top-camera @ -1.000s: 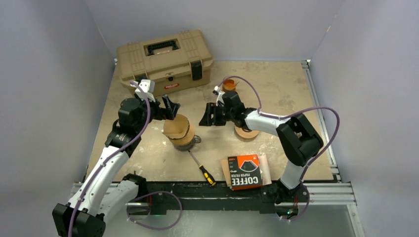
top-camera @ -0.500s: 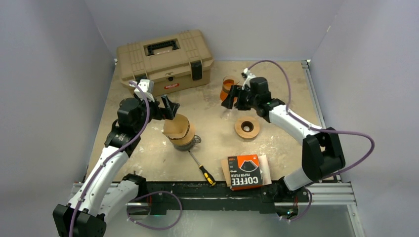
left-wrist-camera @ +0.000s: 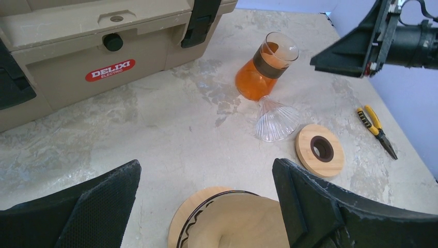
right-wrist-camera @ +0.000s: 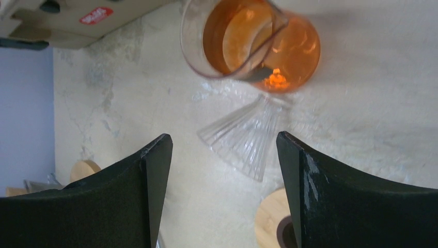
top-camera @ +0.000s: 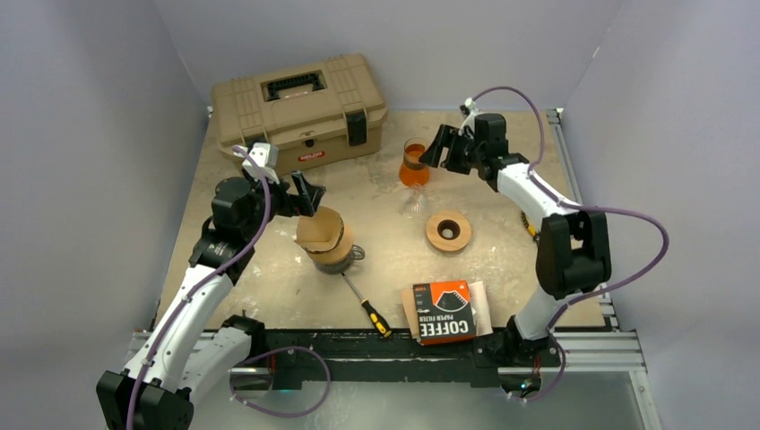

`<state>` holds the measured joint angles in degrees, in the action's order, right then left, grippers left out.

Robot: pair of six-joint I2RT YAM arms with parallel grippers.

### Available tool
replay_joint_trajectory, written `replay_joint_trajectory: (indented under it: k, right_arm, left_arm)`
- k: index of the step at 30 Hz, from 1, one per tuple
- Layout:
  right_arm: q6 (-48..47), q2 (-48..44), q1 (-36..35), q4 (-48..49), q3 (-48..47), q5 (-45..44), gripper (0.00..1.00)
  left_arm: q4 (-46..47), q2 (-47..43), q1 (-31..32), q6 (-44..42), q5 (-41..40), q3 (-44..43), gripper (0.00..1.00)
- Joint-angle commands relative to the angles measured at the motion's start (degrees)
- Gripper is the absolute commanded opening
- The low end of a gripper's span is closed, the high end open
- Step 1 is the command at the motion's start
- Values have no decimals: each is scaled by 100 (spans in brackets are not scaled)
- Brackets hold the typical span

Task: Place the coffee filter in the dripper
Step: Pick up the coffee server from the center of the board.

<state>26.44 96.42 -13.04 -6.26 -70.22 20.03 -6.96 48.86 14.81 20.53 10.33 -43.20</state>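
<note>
A brown paper coffee filter (top-camera: 321,229) sits in the mouth of the dripper (top-camera: 333,253), which has a wooden collar (left-wrist-camera: 181,227); the filter (left-wrist-camera: 243,222) shows at the bottom of the left wrist view. My left gripper (top-camera: 307,193) hovers just behind and above it, open, with the filter's rim below the gap between its fingers (left-wrist-camera: 206,170). My right gripper (top-camera: 436,148) is open and empty at the back of the table, beside an orange glass carafe (top-camera: 413,164). In its wrist view the gripper (right-wrist-camera: 224,142) stands over a clear ribbed glass cone (right-wrist-camera: 243,142) lying on its side.
A tan toolbox (top-camera: 298,106) stands at the back left. A wooden ring (top-camera: 448,231) lies mid-table, near the clear cone (top-camera: 411,202). A coffee filter pack (top-camera: 445,311) and a screwdriver (top-camera: 367,305) lie near the front edge. Yellow pliers (left-wrist-camera: 376,129) lie to the right.
My right arm has swung from beside the dripper back and to the right, up to the orange carafe, its jaws widening a little. The left arm has not moved.
</note>
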Motion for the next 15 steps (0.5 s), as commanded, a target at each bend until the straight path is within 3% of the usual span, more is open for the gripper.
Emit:
replay_joint_trajectory:
  k: [1,9,15]
  right_arm:
    - [-201,386,32,-184,-906,-252,77]
    - [-342,1307,33,-690,-2005,-620,72]
    - [-446,1721,30,-903,-2365,-589,49]
  left_arm:
    - [214,-26,-61,67,68,40,99]
    - [206,-8,-83,56,48,39,99]
    - [212,40,-103,65,87,35,99]
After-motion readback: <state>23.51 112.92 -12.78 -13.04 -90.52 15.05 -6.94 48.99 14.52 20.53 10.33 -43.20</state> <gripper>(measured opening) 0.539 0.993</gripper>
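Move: Off the right hand, the orange glass carafe stands some 6 cm ahead and 4 cm to its left, its middle about 10 cm lower. The clear plastic cone lies on the table about 1 cm back and 4 cm left of that hand, and the wooden ring about 9 cm back and 3 cm to the right, both roughly 15 cm below. From the idle left hand the carafe is about 19 cm ahead, 23 cm right and 19 cm down. Reaching forward about 7.5 cm towards the orange carafe, the right hand rises about 1 cm, then slows and sinks nearly 3 cm to bring its fingertips close beside the carafe's upper part. The fingers stay well open at first, then narrow from about three quarters to roughly half open; no touch can be made out. ##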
